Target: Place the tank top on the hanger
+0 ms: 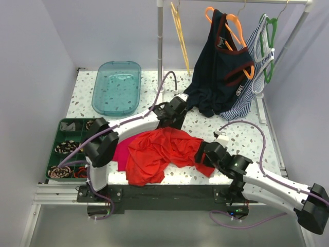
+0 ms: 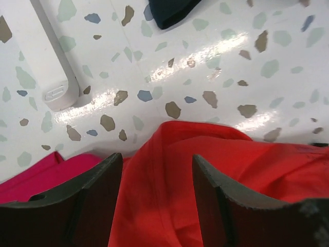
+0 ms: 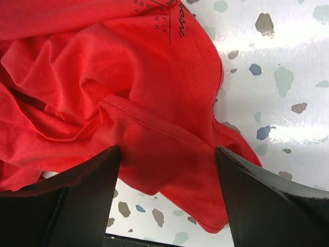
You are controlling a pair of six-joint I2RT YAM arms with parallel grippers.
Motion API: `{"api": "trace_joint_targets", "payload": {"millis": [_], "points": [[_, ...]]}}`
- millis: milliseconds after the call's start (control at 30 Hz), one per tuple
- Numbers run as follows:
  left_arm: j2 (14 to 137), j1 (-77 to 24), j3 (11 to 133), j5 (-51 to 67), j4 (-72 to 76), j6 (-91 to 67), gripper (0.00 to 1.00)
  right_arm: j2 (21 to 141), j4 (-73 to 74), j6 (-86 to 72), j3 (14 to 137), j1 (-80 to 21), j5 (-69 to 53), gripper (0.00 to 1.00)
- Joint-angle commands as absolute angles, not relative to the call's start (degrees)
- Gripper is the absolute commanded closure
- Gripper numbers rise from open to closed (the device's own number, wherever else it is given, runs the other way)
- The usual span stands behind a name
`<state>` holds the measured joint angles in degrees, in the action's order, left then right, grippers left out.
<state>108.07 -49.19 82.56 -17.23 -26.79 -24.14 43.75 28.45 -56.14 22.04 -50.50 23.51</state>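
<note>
The red-orange tank top (image 1: 154, 152) lies crumpled at the table's near edge. My left gripper (image 1: 173, 125) is at its far edge. In the left wrist view its fingers stand apart, and the gripper (image 2: 157, 157) is open astride a fold of the tank top (image 2: 216, 170). My right gripper (image 1: 201, 154) is at the top's right end. It is open (image 3: 167, 149), with a hemmed fold of the tank top (image 3: 128, 77) spanning the gap between its fingers. The pale yellow-orange hanger (image 1: 180, 31) hangs on the rail at the back.
A magenta cloth (image 1: 121, 154) lies under the top's left side. A navy top (image 1: 216, 72) on an orange hanger, a striped top (image 1: 252, 87) and a green hanger (image 1: 268, 46) hang on the rack. A teal tray (image 1: 117, 87) and a green bin (image 1: 64, 146) stand at the left. The rack foot (image 2: 51, 62) rests on the table.
</note>
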Motion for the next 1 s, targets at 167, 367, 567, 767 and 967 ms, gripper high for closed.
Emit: {"api": "trace_joint_targets", "payload": {"millis": [167, 367, 567, 767, 967], "points": [[114.26, -49.04, 84.29, -23.29, -30.15, -22.24, 0.5, 45.08, 24.26, -60.56, 18.81, -50.45, 22.59, 0.23], [109.96, -49.04, 81.21, -25.66, -28.57, -24.26, 0.8, 46.58, 23.11, -59.51, 19.77, -50.45, 23.55, 0.63], [100.3, -48.61, 79.1, -33.22, -28.48, -27.86, 0.96, 45.97, 30.57, -55.9, 28.36, -50.45, 29.43, 1.0], [87.73, -47.9, 77.08, -39.46, -28.3, -29.44, 0.95, 43.33, 38.58, -50.72, 40.31, -50.45, 38.38, 1.0], [75.42, -47.81, 76.11, -43.15, -24.09, -29.1, 0.98, 45.25, 38.42, -42.29, 55.61, -50.45, 45.34, 1.0]]}}
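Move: The tank top lies crumpled below both hands. Its far edge is about 3 cm left of the left hand and 6 cm below, level in reach; the navy garment's hem is roughly 6 cm ahead and 11 cm right, the rack foot 7 cm ahead and 7 cm left. The top's right end lies about 3 cm under the right hand and 1 cm back, with the hem some 20 cm straight ahead of this hand. Both hands dip, pinch the tank top, then lift it almost 20 cm, left hand leftward, right slightly forward. ##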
